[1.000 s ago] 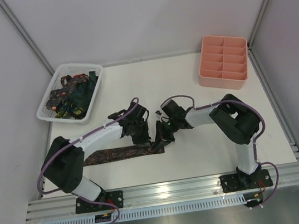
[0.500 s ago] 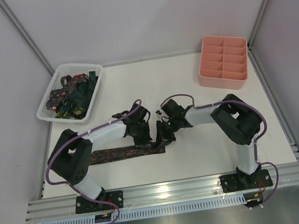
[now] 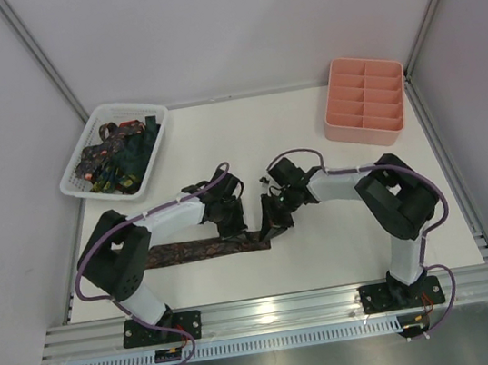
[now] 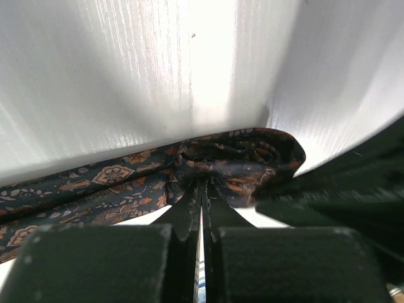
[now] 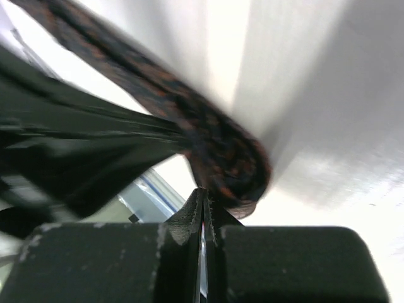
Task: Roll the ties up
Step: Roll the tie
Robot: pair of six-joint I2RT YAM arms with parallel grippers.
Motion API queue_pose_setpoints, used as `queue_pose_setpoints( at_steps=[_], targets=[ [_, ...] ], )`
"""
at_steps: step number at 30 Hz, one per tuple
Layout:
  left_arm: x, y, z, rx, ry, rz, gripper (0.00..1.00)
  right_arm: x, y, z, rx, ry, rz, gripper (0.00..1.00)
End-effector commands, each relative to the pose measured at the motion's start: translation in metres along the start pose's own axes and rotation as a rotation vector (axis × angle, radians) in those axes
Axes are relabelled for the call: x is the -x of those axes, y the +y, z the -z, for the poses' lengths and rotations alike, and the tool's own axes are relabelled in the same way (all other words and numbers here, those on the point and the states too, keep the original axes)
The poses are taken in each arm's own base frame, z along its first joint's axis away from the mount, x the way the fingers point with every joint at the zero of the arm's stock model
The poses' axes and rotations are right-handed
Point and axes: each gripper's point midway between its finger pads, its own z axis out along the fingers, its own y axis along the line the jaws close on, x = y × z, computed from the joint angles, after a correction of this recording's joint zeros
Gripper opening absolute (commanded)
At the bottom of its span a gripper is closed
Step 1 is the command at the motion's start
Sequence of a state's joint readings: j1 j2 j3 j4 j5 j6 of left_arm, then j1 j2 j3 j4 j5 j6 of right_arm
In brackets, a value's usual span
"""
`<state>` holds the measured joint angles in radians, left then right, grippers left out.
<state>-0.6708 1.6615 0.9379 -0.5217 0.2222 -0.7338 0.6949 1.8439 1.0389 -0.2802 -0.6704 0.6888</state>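
Observation:
A brown patterned tie (image 3: 199, 250) lies flat across the near table, its right end curled into a small roll (image 4: 252, 161). My left gripper (image 3: 237, 227) comes down on that end. In the left wrist view its jaws (image 4: 203, 184) are shut, with the fabric bunched between the tips. My right gripper (image 3: 272, 227) stands just right of it. It is shut (image 5: 203, 192), its tips at the lower edge of the blurred roll (image 5: 227, 158). Other ties (image 3: 120, 150), dark green with coloured marks, are heaped in the basket.
The white lattice basket (image 3: 71, 181) stands at the back left. A pink compartment tray (image 3: 365, 100) sits at the back right. Both grippers crowd together at the tie's end, and the left arm shows as a dark mass (image 5: 88, 151) in the right wrist view.
The left arm's elbow swung inward early on, then held. The right arm's elbow and wrist have shifted slightly right. Both grippers stay at the tie's rolled end.

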Motion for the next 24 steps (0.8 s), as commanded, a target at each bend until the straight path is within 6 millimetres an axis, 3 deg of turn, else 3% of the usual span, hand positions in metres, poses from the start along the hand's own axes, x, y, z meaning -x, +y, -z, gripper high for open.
queue_pose_setpoints(
  at_steps=[1, 5, 7, 12, 14, 15, 16, 18, 21, 24],
  targets=[
    [-0.007, 0.025, -0.009, 0.09, 0.007, 0.006, 0.01, -0.013, -0.029, -0.011, -0.038, 0.039, -0.051, 0.02],
    [-0.007, 0.029, -0.01, 0.103, 0.014, 0.003, 0.01, -0.004, -0.037, -0.007, -0.111, 0.012, -0.027, 0.02],
    [-0.008, 0.028, -0.011, 0.097, 0.017, 0.003, 0.01, 0.01, -0.016, 0.0, -0.092, -0.02, 0.03, 0.02],
    [-0.008, 0.029, -0.01, 0.098, 0.018, 0.0, 0.01, 0.01, 0.017, 0.022, -0.044, -0.039, 0.073, 0.04],
    [-0.008, 0.027, -0.008, 0.095, 0.017, -0.005, 0.01, 0.022, 0.0, 0.041, -0.104, -0.112, 0.062, 0.15],
    [-0.007, 0.027, -0.007, 0.091, 0.016, -0.004, 0.01, 0.027, 0.005, 0.056, -0.08, -0.166, 0.078, 0.29],
    [-0.007, 0.026, -0.008, 0.088, 0.015, -0.005, 0.01, 0.024, -0.008, 0.059, -0.07, -0.168, 0.052, 0.49],
    [-0.007, 0.025, -0.007, 0.082, 0.016, -0.004, 0.0, 0.026, -0.009, 0.063, -0.033, -0.172, 0.081, 0.56],
    [-0.007, 0.025, -0.007, 0.087, 0.019, -0.004, 0.01, 0.025, -0.031, 0.049, -0.059, -0.129, 0.093, 0.62],
    [-0.009, 0.027, -0.008, 0.094, 0.022, -0.008, 0.01, 0.027, -0.029, 0.032, 0.019, -0.121, 0.114, 0.66]
  ],
)
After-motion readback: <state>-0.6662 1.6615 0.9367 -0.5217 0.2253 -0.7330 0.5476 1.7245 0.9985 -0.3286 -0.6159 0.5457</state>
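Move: The rolled end of the tie is about 1 cm to the right hand's left, 1 cm ahead and some 2 cm lower; the shut right fingers are at its near right corner. The tie's flat strip runs off to the left, its middle about 20 cm left of that hand and level with it. From the left hand, resting shut on the tie, the rolled end is some 3 cm to the right, level fore and aft, barely lower. The left hand stays put with its shut fingers still pinning the tie at the left side of the rolled end, while the right hand first dips about 1.5 cm at the roll's near right corner, easing slightly back and right, and then rises clear of the roll. It swings right and forward away from the roll, ending some 5 cm right and 4 cm forward of its start and a little higher after sinking again, as its fingers spread from nearly shut to about two-thirds open and the wrist tips them up and outward by some 10 degrees. ##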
